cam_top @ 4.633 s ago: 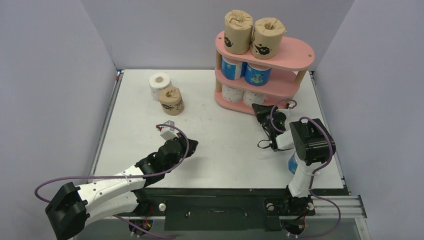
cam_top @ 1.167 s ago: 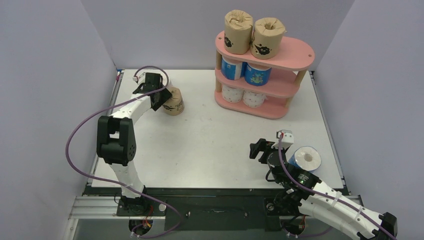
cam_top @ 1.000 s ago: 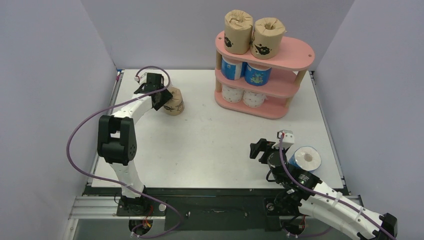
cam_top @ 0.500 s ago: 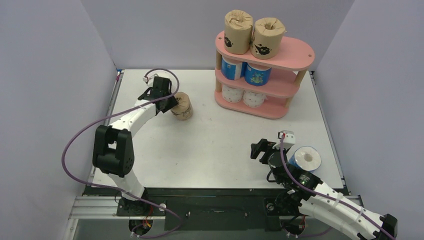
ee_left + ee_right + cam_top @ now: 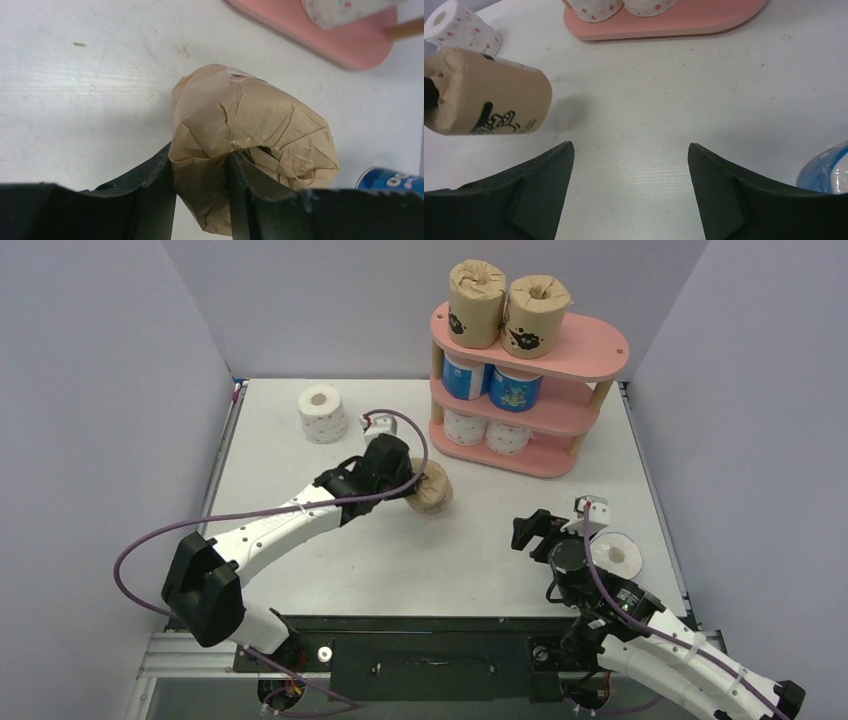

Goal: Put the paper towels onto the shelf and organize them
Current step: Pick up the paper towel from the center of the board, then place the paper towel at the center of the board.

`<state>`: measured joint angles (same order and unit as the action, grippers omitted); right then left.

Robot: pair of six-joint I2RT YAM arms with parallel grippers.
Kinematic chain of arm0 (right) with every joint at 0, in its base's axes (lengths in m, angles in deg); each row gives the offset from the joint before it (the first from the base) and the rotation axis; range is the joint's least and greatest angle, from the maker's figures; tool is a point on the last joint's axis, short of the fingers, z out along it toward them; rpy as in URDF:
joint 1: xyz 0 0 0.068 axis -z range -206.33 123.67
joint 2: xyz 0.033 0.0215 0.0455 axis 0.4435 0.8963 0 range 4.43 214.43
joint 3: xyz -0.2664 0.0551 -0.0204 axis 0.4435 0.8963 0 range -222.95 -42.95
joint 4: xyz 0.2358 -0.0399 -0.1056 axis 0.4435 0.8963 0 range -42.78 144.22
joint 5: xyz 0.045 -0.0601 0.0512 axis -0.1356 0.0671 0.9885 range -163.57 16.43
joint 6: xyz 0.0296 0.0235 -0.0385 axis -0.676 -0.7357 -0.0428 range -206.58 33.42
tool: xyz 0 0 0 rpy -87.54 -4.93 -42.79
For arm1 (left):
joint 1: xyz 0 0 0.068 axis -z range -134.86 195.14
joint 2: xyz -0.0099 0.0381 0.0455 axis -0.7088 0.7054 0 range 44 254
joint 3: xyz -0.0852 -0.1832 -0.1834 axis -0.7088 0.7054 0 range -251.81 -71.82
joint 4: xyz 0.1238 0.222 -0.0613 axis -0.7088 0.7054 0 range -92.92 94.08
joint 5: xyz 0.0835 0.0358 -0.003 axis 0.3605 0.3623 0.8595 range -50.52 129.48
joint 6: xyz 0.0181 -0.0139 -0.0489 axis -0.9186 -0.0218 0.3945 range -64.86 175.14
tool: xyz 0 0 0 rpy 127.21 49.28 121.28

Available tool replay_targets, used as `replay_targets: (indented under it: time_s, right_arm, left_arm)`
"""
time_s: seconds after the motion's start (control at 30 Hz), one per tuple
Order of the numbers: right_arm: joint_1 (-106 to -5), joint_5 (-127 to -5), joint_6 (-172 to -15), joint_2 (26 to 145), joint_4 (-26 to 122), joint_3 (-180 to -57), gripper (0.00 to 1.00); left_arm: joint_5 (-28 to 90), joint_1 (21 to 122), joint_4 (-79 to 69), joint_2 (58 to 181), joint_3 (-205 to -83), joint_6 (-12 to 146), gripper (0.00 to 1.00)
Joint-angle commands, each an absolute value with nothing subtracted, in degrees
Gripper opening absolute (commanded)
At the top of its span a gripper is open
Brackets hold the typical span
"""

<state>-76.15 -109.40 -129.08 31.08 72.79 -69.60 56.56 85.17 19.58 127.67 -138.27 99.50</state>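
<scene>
My left gripper [image 5: 411, 489] [image 5: 200, 161] is shut on the crumpled end of a brown paper towel roll [image 5: 433, 490] [image 5: 250, 120] [image 5: 489, 100], holding it tipped sideways just above the table's middle. A white pink-dotted roll [image 5: 322, 413] [image 5: 461, 27] stands at the back left. A blue roll [image 5: 617, 555] [image 5: 826, 170] stands by my right arm. My right gripper [image 5: 530, 530] [image 5: 630, 147] hangs open over bare table. The pink shelf [image 5: 590, 352] [image 5: 674, 22] carries two brown rolls [image 5: 477, 302] on top, two blue [image 5: 463, 375] in the middle and two white [image 5: 465, 427] at the bottom.
Grey walls close in the table on the left, back and right. The shelf's bottom board [image 5: 350, 45] lies ahead and to the right of the held roll. The shelf's right ends show bare board on every tier.
My left arm closed on the brown roll beside the white one and carried it right and nearer, to the table's middle, tipping it over. The right gripper moved back and up.
</scene>
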Motion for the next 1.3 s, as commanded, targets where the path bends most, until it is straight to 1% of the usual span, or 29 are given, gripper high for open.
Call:
replay_targets:
  time_s: [0.0,0.1,0.27,0.63,0.8,1.07,1.27]
  right_arm:
    - [-75.6,-111.7,-130.7,29.0,76.6,-72.5,0.81]
    - [-75.4,-112.6,-130.1,27.9,77.8,-73.0,0.82]
    - [-74.7,-113.5,-131.0,27.5,80.4,-74.0,0.82]
    - [-74.3,-113.9,-136.2,27.7,81.8,-72.9,0.82]
    - [-74.2,-113.4,-136.3,28.0,82.3,-73.5,0.82]
    - [-74.2,-112.7,-136.2,28.7,82.6,-73.4,0.81]
    - [-74.2,-112.3,-136.0,28.9,82.6,-73.7,0.81]
  left_arm:
    - [62.8,92.7,17.7,125.8,-136.4,100.6,0.32]
    - [65.0,99.6,18.4,127.1,-136.3,100.2,0.32]
    - [64.7,106.2,20.0,129.9,-137.4,99.0,0.32]
    - [62.8,110.0,18.1,134.9,-139.0,99.5,0.34]
    - [62.1,110.5,17.1,137.3,-139.3,100.1,0.39]
    - [62.0,110.6,17.0,137.1,-139.5,100.2,0.45]
    - [61.4,110.6,17.4,136.4,-139.7,99.5,0.57]
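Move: The left gripper holds the kraft-wrapped paper towel by its wall, off the board. The clear spot for it lies about 12 cm back, 14 cm right and 15 cm below. From this hand, the shelf's bottom board is some 17 cm ahead, 23 cm right; the flowered roll about 21 cm ahead, 21 cm left; the blue roll roughly 15 cm back, 42 cm right, all 10–14 cm lower. From the right hand the spot is level, 11 cm left, 14 cm below. Bring the left gripper back and right, about 12 cm and 11 cm, sinking some 7 cm and turning roughly 20 degrees clockwise, to set the kraft paper towel upright on the clear board. Then hold there and open the fingers, one still inside the core. Ease the open right gripper a couple of centimetres right. ##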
